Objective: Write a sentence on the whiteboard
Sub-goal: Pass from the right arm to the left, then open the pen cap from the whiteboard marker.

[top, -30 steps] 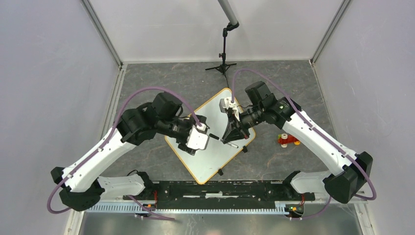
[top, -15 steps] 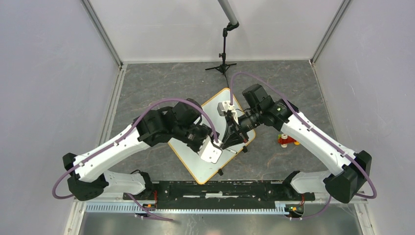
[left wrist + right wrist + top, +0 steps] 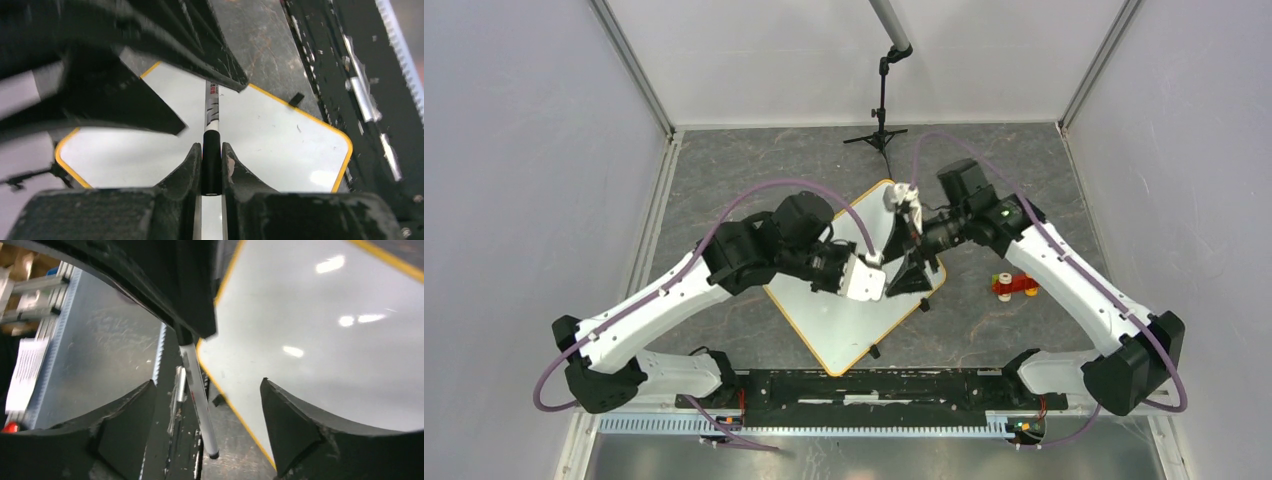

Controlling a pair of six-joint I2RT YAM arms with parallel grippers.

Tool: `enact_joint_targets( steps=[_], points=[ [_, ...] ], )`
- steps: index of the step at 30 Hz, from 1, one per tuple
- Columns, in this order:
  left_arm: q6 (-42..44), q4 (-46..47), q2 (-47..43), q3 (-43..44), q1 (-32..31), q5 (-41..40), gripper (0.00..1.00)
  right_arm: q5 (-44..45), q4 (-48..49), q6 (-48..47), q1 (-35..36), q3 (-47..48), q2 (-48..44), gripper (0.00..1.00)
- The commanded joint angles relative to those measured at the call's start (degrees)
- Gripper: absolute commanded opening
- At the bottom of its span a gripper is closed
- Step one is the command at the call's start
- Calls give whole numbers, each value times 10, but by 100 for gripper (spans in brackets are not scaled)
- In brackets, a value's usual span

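Observation:
The whiteboard (image 3: 834,322) lies diamond-wise on the grey table, white with an orange rim. The sentence is out of view; the bare board (image 3: 280,145) shows plain white. A white marker (image 3: 212,107) with a black end hangs over the board. My left gripper (image 3: 211,147) is shut on that black end. My right gripper (image 3: 206,381) faces it with jaws wide open; the marker (image 3: 197,390) passes between its fingers without touching them. In the top view the left gripper (image 3: 876,278) and the right gripper (image 3: 914,268) meet nose to nose above the board's right half.
A small red-and-orange toy (image 3: 1012,286) sits on the table right of the board. A black tripod stand (image 3: 882,130) rises at the back. The black rail (image 3: 864,385) with the arm bases runs along the near edge. Grey walls close in both sides.
My left arm swung right to meet the right gripper and closed on the marker's black end. The right gripper, shut on the marker before, opened and let it go.

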Motion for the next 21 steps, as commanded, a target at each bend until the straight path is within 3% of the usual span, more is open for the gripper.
enact_joint_targets(
  steps=[1,4,7,12,17,21],
  points=[
    [-196,69,-18,11,81,51,2,-27,99,80,-96,8,-46,86],
    [-306,100,-28,10,143,88,2,-39,231,167,-151,-48,-100,94],
    [-408,131,-42,9,191,119,2,-64,300,218,-175,-60,-118,97],
    [-583,220,-68,-19,267,236,2,-78,518,439,-192,-102,-103,98],
    [-677,312,-104,-80,294,288,2,-46,745,628,-191,-172,-110,97],
    [-674,297,-88,-62,299,307,2,-41,796,674,-168,-185,-101,92]
  ],
)
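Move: The marker is already pinched by its black end in the left gripper, its middle roughly 4 cm right of that hand and 3 cm lower; from the opened right gripper it lies just back and left, about 1 cm each. The whiteboard's middle is some 6 cm ahead of the left hand, 3 cm left and about 24 cm below. Of the board's black clips, one lies about 1 cm ahead and 12 cm right of that hand, another 8 cm back and 1 cm right, both near table level. Draw the right gripper off the marker, forward and a little right, then up about 8 cm, opening its already parted fingers wider and turning them clockwise to near level. Keep the left grip on the marker's black end, carrying it forward and left, then up about 9 cm away from the whiteboard, easing back slightly while the wrist rolls and its fingers level out pointing right. ##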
